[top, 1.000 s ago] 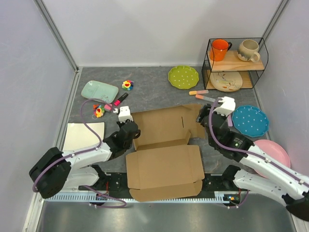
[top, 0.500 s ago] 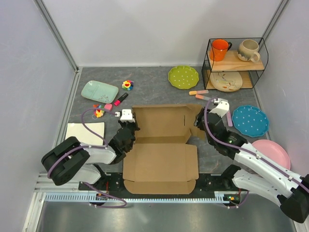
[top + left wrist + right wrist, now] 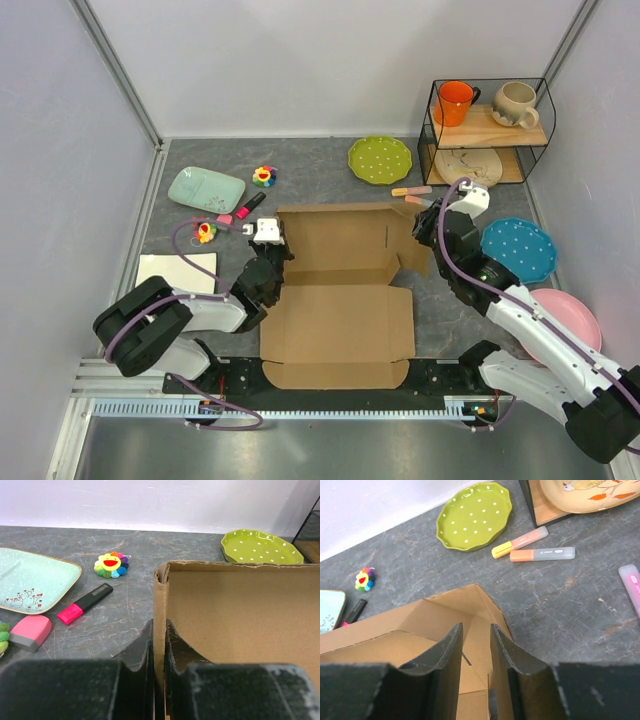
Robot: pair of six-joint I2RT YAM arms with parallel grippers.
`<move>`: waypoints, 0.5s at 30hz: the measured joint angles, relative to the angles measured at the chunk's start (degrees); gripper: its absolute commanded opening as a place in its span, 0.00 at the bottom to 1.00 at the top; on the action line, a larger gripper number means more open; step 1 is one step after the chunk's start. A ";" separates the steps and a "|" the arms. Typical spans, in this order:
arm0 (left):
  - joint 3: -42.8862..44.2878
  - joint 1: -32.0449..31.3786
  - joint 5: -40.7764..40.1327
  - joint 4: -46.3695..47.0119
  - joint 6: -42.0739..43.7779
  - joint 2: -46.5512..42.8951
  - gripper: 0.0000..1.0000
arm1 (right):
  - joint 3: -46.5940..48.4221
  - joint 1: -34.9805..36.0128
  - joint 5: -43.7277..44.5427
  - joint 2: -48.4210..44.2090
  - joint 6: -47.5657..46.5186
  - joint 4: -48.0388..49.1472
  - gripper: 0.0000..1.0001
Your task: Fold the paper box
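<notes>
The brown paper box [image 3: 335,330] lies in the middle of the table, with its near panel flat and its far panel [image 3: 345,240] standing up. My left gripper [image 3: 274,243] is shut on the upright left side flap, and the left wrist view shows the cardboard edge [image 3: 160,595] pinched between the fingers [image 3: 159,626]. At the box's right far corner my right gripper [image 3: 430,232] hangs over the side flap [image 3: 485,605]. Its jaws [image 3: 476,627] stand a little apart, with cardboard showing in the gap.
A white board [image 3: 176,280] lies left of the box. A mint tray [image 3: 206,188], a flower toy [image 3: 264,176] and markers [image 3: 248,206] sit at the back left. At the right are a green plate [image 3: 380,159], highlighters [image 3: 418,195], a wire shelf [image 3: 487,130], a blue plate [image 3: 518,250] and a pink plate [image 3: 572,320].
The box has squared up and slid away from the arms, and its far panel still stands upright. Both grippers moved forward with it. The right jaws have narrowed.
</notes>
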 measured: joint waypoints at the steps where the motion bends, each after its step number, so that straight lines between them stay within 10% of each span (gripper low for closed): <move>1: 0.00 0.07 0.00 0.17 0.39 0.28 0.02 | 0.02 -0.07 -0.39 -0.09 -0.31 0.57 0.35; 15: 0.00 0.39 0.17 2.34 2.32 3.15 0.02 | 3.30 -1.18 -8.41 11.39 -1.31 4.76 0.14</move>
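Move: My left hand still pinches the upright far wall of the box at its left edge; the wall's far right corner, with a side flap splayed beside it, lies some 24 cm to that hand's right, 3 cm farther out and about level. From my right hand this corner is roughly 5 cm ahead, 3 cm left and 6 cm down. The two markers lie about 16 cm ahead and 20-odd below; the green plate is some 26 cm ahead, 8 cm left. I bring my right hand over into the box's far right corner, inside the splayed side flap. It first lifts about 2 cm, then swings left and forward and dips, ending some 4 cm left, 3 cm forward and a little lower, turning slightly counter-clockwise as its fingers close most of the way on nothing. My left hand keeps its pinch on the far wall's left edge, sinking about 1 cm. ##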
